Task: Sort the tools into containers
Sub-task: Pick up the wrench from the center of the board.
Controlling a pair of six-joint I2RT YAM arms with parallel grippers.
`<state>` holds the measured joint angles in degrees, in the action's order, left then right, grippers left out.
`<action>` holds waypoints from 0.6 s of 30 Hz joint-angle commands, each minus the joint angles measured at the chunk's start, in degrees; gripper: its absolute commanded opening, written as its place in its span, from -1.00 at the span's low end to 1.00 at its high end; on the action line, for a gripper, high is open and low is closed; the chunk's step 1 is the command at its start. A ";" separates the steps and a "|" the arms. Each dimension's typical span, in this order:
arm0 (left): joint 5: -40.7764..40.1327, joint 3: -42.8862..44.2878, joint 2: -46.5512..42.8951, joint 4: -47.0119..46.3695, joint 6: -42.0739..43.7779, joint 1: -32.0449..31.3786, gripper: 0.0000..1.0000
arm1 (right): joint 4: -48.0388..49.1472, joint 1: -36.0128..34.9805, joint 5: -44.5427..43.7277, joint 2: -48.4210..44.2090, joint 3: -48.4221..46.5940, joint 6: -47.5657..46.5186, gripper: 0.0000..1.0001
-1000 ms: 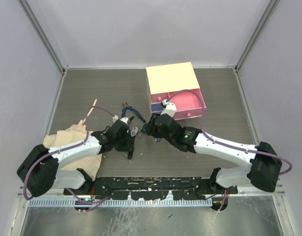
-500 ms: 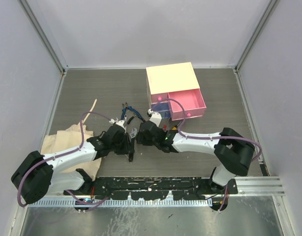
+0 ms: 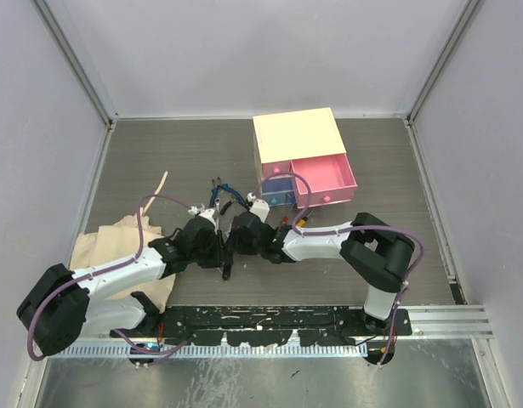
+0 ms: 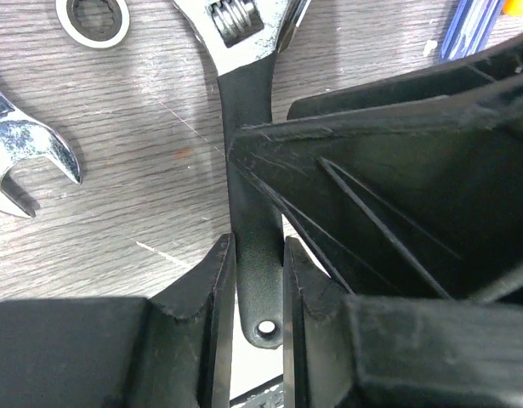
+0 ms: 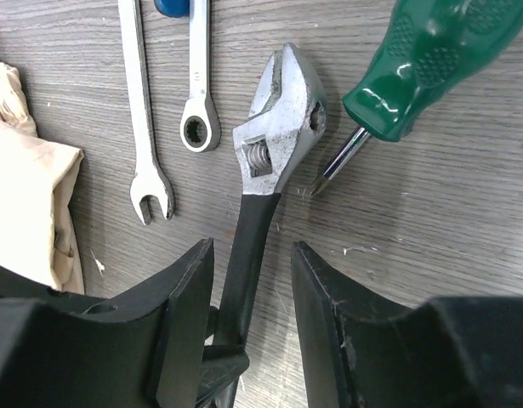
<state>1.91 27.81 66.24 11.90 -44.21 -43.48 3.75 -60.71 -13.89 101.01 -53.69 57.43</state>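
An adjustable wrench (image 5: 278,127) with a silver head and black handle (image 4: 248,110) lies on the table. My left gripper (image 4: 257,251) is shut on the handle's end, near its hanging hole. My right gripper (image 5: 251,255) is open and straddles the same handle higher up, with gaps on both sides. Both grippers meet at mid-table (image 3: 230,248). Two silver wrenches (image 5: 142,110) (image 5: 199,85) lie left of the head, and a green-handled screwdriver (image 5: 440,59) lies to its right. The blue-handled pliers (image 3: 223,191) are just beyond. The cream chest (image 3: 297,140) has its pink drawer (image 3: 323,178) pulled out.
A beige cloth (image 3: 116,246) lies bunched at the left beside my left arm. A thin wooden stick (image 3: 155,194) lies above it. Red and orange tool handles (image 3: 293,221) show by my right arm, in front of the chest. Grey walls close in the table.
My right arm has swung left from in front of the chest, and its open gripper now sits over the wrench handle. My left gripper kept its grip and barely moved.
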 commanded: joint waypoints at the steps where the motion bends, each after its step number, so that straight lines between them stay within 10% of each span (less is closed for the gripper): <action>1: 1.26 -0.70 -3.10 -3.71 -0.14 -0.15 -0.77 | 4.14 -0.52 0.84 1.30 -2.34 1.96 -0.07; 18: 1.90 -3.72 -9.03 -4.30 1.29 -0.19 -0.69 | 10.93 -0.24 7.63 3.76 -0.95 2.05 -0.76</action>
<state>3.14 23.27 59.31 11.27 -44.03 -43.48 10.48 -60.66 -7.09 105.89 -53.98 60.42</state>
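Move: The wrench is already held near the butt of its black handle by the left fingers, and its middle lies about 6 cm ahead of them. From the right hand's open fingers that middle is roughly 2 cm to the left, 1 cm ahead and 1 cm lower. On the table some 3 cm below the right hand, the green screwdriver lies about 7 cm ahead and 3 cm to the right, the open-end spanner about 9 cm ahead and 6 cm to the left. The right hand slides about 3 cm to its left, sinking 1 to 2 cm and drawing back slightly with a small tilt of under 10 degrees, and from midway its half-open fingers close until they pinch the wrench's black handle just below the head. The left hand keeps its fingers shut around the handle near the butt while it eases back a good centimetre and a little to the left, so that both hands are on the wrench. ##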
